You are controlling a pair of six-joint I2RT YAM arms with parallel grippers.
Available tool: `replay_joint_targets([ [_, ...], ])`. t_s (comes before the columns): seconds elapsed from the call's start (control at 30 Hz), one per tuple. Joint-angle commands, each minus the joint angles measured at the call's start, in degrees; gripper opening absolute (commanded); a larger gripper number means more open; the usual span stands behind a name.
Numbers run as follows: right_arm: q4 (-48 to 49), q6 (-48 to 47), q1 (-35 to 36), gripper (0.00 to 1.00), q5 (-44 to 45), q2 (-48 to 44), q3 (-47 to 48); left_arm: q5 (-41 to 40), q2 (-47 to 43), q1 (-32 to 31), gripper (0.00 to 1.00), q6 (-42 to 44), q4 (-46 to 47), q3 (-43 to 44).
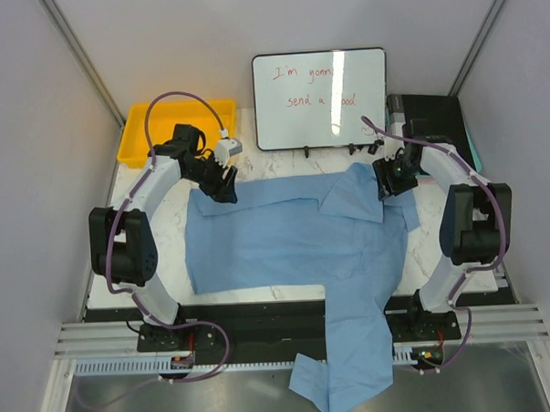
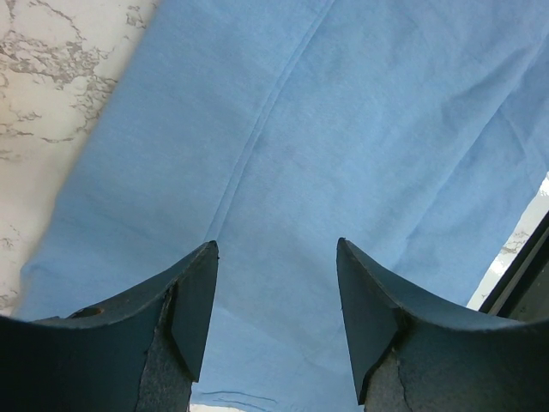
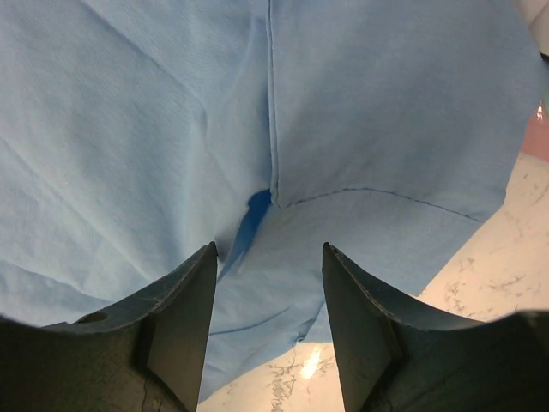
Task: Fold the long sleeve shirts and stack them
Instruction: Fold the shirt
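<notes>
One light blue long sleeve shirt [image 1: 290, 242] lies spread flat across the marble table, one sleeve hanging over the near edge [image 1: 350, 367]. A flap of cloth is folded over at its upper right [image 1: 357, 195]. My left gripper [image 1: 223, 187] hovers open over the shirt's far left corner; its wrist view shows blue cloth [image 2: 343, 129] between and beyond the empty fingers [image 2: 193, 300]. My right gripper [image 1: 386, 185] hovers open over the far right part; its wrist view shows a seam and fold [image 3: 273, 184] just past its fingers [image 3: 184, 318].
A yellow plastic tray [image 1: 135, 139] sits at the far left corner. A small whiteboard [image 1: 321, 99] stands at the back. A dark box [image 1: 435, 117] is at the far right. Bare marble [image 1: 158, 238] shows left of the shirt.
</notes>
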Motion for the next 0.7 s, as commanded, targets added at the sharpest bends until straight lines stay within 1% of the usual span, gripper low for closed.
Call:
replay_joint_targets([
  [0.0, 3.35, 2.26, 2.08, 0.59, 5.06, 1.93, -0.07, 1.23, -1.22, -0.17, 0.65, -1.55, -0.10, 0.08],
  [0.1, 3.26, 1.65, 2.08, 0.54, 7.70, 1.58, -0.25, 1.14, -1.74, -0.08, 0.65, -1.47, -0.10, 0.25],
  [0.2, 3.00, 0.51, 2.00, 0.52, 8.67, 0.27, -0.78, 1.05, -1.84, -0.08, 0.66, -1.20, -0.19, 0.08],
  [0.33, 0.89, -0.20, 1.73, 0.52, 7.36, -1.23, 0.01, 1.23, -1.84, -0.08, 0.66, -1.20, -0.19, -0.18],
  [0.47, 0.18, -0.28, 1.56, 0.49, 7.27, -1.67, 0.63, 1.58, -1.66, -0.08, 0.66, -1.03, -0.10, -0.27],
  [0.67, -0.43, -0.20, 1.38, 0.31, 6.30, 0.79, 1.60, 1.14, -1.75, -0.08, 0.66, -0.94, -0.19, -0.10],
])
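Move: The seam corner of the shirt's folded-over flap lies about 5 cm below the right hand, roughly 2 cm ahead and 1 cm to its left. The flap's middle is some 7 cm to that hand's left, level with it and 5 cm lower; the black folder stands about 13 cm ahead and 14 cm to its right, a few centimetres lower. From the left hand the seam corner lies some 40 cm to the right, 2 cm ahead and about 10 cm below. Dipping about 1.5 cm over the folded seam, the right hand then drifts roughly 1 cm to its right and eases back up by about half the dip. Its wrist tilts some 5 degrees so that the fingertips swing to the right, and the fingers close from over half open to about a third, with no grip on the cloth to be seen. ##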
